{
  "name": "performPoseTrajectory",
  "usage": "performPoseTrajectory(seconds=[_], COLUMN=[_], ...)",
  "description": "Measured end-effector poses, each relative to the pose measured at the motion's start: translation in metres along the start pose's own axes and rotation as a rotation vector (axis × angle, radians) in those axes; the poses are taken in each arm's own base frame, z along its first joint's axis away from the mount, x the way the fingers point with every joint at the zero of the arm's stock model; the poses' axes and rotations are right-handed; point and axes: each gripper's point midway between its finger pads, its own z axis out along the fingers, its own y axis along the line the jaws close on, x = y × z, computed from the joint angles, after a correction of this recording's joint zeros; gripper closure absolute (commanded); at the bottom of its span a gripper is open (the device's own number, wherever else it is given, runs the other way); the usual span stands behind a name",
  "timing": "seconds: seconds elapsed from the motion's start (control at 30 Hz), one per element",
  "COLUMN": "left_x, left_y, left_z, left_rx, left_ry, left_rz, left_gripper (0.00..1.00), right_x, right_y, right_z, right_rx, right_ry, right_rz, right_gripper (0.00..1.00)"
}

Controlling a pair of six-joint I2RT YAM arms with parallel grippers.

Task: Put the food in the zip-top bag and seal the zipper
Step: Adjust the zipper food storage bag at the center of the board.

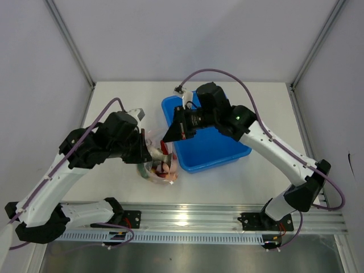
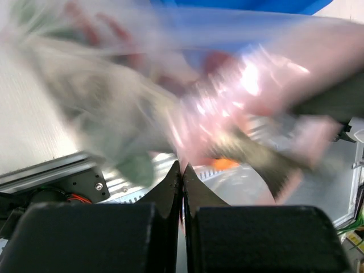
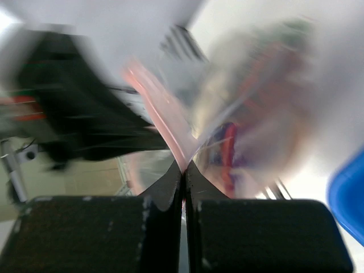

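The zip-top bag (image 1: pixel 159 166) hangs crumpled between my two arms, just left of the blue tub. Blurred toy food (image 1: pixel 165 169) shows through its clear plastic: red, green and orange shapes. My left gripper (image 1: pixel 149 154) is shut on the bag's edge; in the left wrist view its tips (image 2: pixel 182 168) pinch the pink plastic, and the bag (image 2: pixel 142 96) is smeared by motion. My right gripper (image 1: pixel 168 142) is shut on the pink-red zipper strip (image 3: pixel 156 105), pinched at the tips (image 3: pixel 183 168). A slider cannot be made out.
A blue rectangular tub (image 1: pixel 211 145) stands right of the bag, under the right arm. A metal rail (image 1: pixel 187 219) runs along the near table edge. White table surface (image 1: pixel 131 96) lies behind the arms, with walls on three sides.
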Motion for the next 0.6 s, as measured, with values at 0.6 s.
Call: performPoseTrajectory(seconds=[0.6], left_x=[0.017], left_y=[0.031], left_z=[0.007], left_rx=[-0.096], left_ry=[-0.002], left_rz=[-0.082], left_gripper=[0.99], right_x=[0.058], right_y=[-0.063], right_z=[0.043], right_rx=[0.177], right_ry=[0.244], right_rz=[0.098], right_gripper=[1.00])
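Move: The left gripper already pinches the pink zipper rim of the zipper food storage bag. The bulk of the bag hangs roughly 9 cm below that hand and 4 cm to its right, neither ahead nor back. From the right gripper, also on the rim, the bag is about 12 cm down, 5 cm back and 2 cm left. The empty blue bin lies some 14 cm ahead, 14 cm right and 28 cm below the right hand. Shake the hanging bag by its rim, both grippers staying shut on it. Jerk the right gripper up about 4 cm, then plunge it some 15 cm, its fingers tipping downward about 20 degrees, and start it back up. Drop the left one 6 cm, easing a little left, and bring it halfway back up. ##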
